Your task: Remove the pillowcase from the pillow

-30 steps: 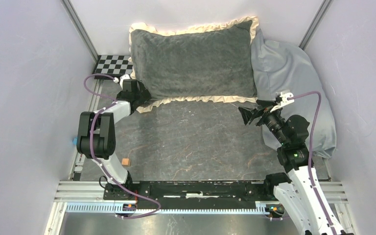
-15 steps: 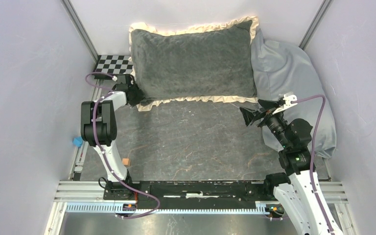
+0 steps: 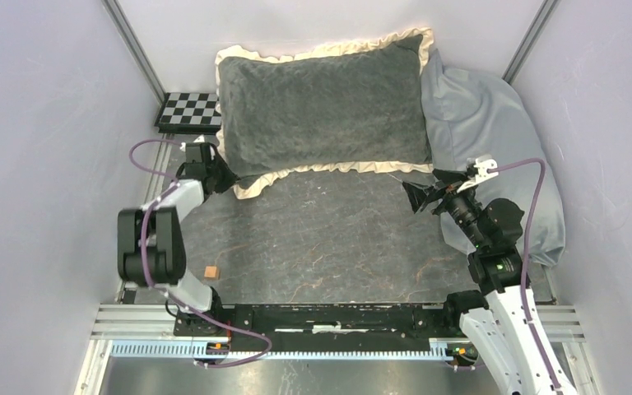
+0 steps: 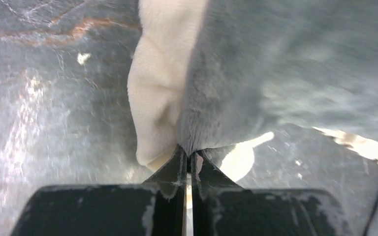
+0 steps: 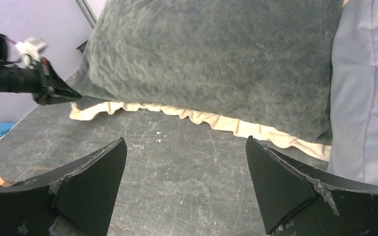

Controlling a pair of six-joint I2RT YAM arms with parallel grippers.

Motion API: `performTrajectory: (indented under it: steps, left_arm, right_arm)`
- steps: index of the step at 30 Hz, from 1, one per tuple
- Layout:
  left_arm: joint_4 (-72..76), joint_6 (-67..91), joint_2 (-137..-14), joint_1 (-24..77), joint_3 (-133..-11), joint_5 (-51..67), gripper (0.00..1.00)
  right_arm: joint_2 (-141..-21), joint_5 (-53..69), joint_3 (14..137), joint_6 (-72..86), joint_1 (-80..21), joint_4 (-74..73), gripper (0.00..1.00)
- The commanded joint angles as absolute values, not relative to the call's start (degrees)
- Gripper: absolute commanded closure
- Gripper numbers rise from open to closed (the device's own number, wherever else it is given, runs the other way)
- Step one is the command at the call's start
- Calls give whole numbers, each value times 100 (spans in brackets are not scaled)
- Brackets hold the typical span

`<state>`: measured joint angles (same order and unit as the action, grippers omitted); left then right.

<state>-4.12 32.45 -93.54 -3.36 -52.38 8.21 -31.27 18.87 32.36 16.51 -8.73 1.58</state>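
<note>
The pillowcase [image 3: 325,103], dark grey plush with a cream frill, lies stuffed at the back of the table. The white pillow is hidden inside it. My left gripper [image 3: 220,175] is shut on the pillowcase's near left corner; in the left wrist view the jaws [image 4: 189,156] pinch grey plush and cream frill [image 4: 155,108]. My right gripper [image 3: 416,196] is open and empty, hovering over the table short of the pillowcase's near right corner [image 5: 280,132]. Its wrist view shows the left gripper [image 5: 59,91] at the far corner.
A pale blue-grey pillow [image 3: 494,140] lies along the right wall beside the right arm. A checkerboard [image 3: 189,109] sits at the back left. A small orange block [image 3: 211,271] lies near the left arm's base. Lilac walls close in both sides.
My left arm has swung left and toward me, pulling the pillowcase's near left corner and frill with it. The right gripper has hardly moved.
</note>
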Motion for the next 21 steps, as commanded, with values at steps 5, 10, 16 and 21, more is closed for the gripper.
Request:
performTrajectory:
  steps: [5,10,16,21]
  left_arm:
    - [-163,3829,-7117,-206,-4134,1420,98]
    - [-329,4181,-5979,-143,-3912,1662,98]
    - [-1597,3838,-5008,-133,-4842,1781,98]
    - [-2398,3501,-4710,-132,-5408,1931,97]
  right_arm:
    - [-3513,1973,3332,1877,-896,109,2]
    - [-4014,2272,3313,2030,-912,142,3]
    - [-4641,2114,3235,1906,-1207,71,4]
    - [-5160,742,3498,1695,-1529,-536,2]
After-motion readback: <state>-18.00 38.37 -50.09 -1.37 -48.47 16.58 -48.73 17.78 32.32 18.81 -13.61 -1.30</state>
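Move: The left hand already pinches the pillowcase's near-left corner, right at its fingertips; the pillow's middle is about 21 cm ahead, 27 cm to the right and some 6 cm above, and the chessboard lies about 22 cm ahead, 13 cm to the left and 4 cm lower. From the empty right hand, that held corner is roughly 15 cm ahead, 45 cm to the left and 22 cm below, while the nearest stretch of the cream ruffle is about 18 cm straight ahead, 25 cm down. The left hand keeps its shut grip on the pillowcase corner and hauls it up about 20 cm while drawing it back some 10 cm towards the base and slightly right, its fingers tipping up about 25 degrees towards level. Meanwhile the right hand, wide open and touching nothing, sinks about 10 cm and edges a little forward and left, tipping down some 20 degrees as it closes in on the ruffled near edge and the lifted corner. ##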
